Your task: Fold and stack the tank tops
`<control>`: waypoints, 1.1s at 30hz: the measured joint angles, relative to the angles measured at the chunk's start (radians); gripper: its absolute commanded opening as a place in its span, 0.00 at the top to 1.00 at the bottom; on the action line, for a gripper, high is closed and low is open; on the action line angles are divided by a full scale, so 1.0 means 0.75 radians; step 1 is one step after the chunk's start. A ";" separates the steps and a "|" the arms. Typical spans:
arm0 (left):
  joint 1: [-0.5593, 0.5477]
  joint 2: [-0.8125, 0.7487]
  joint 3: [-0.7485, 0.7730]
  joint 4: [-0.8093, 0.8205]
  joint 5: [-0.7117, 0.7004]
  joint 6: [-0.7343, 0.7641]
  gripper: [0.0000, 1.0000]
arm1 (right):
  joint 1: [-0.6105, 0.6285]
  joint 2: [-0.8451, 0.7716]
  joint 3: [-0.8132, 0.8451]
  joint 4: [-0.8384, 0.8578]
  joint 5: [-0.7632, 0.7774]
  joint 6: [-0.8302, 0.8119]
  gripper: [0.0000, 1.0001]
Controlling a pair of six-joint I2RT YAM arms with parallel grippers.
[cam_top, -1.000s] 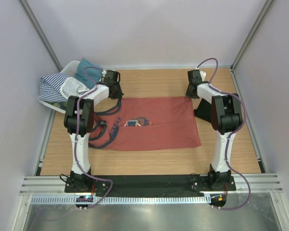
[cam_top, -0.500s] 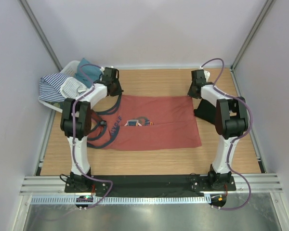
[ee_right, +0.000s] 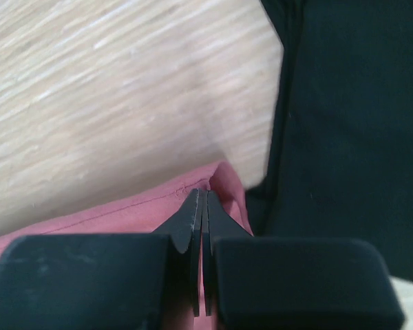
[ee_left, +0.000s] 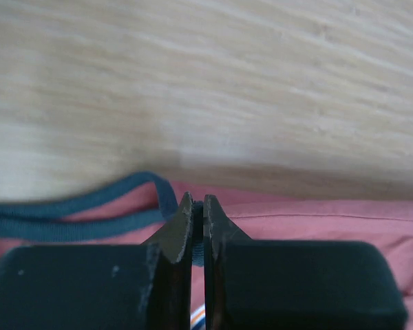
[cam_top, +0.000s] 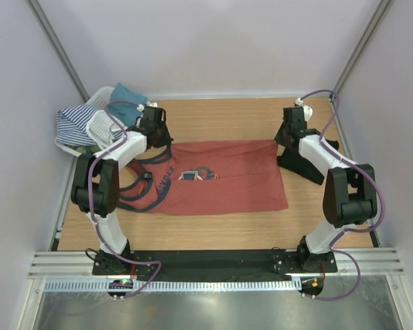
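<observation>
The rust-red tank top (cam_top: 227, 179) lies spread flat mid-table, its dark navy straps (cam_top: 139, 196) trailing off to the left. My left gripper (cam_top: 160, 139) sits at the top's far left corner, shut on a navy strap (ee_left: 76, 210) that shows between the jaws (ee_left: 198, 203). My right gripper (cam_top: 282, 139) is at the far right corner, shut on the red hem (ee_right: 158, 203) at its tip (ee_right: 204, 197). The black tank top (cam_top: 299, 163) lies bunched just right of the red one, partly under my right arm, and fills the right wrist view's right side (ee_right: 351, 137).
A white plastic basket (cam_top: 98, 126) holding a striped cloth (cam_top: 72, 122) and a teal cloth (cam_top: 126, 96) stands at the far left corner. Grey walls close in the wooden table (cam_top: 227, 117) on three sides.
Both grippers have moved outward and slightly nearer, still shut on the red top's far corners. Both elbows have swung out toward the side walls.
</observation>
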 measured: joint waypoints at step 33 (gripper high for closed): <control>-0.182 -0.756 -0.779 0.036 -0.129 -0.070 1.00 | 0.001 -0.561 -0.586 -0.112 -0.059 0.058 0.99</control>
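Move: I already hold the far edge of the red tank top, the left hand at the armhole end and the right hand at the hem corner. The near edge lies about 29 cm straight back from my left hand and 7 cm below. The near hem corner is roughly 27 cm straight back from my right, 9 cm lower. The printed patch lies some 13 cm back and 9 right of my left hand; the folded black tank top is 11 cm right of my right hand and 5 back. I draw both hands back towards my base together, the left about 15 cm and the right about 13, carrying the pinched far edge over the body of the red tank top towards its near edge. My left stays about level while my right sinks some 3 cm, and both sets of fingers keep their hold. ##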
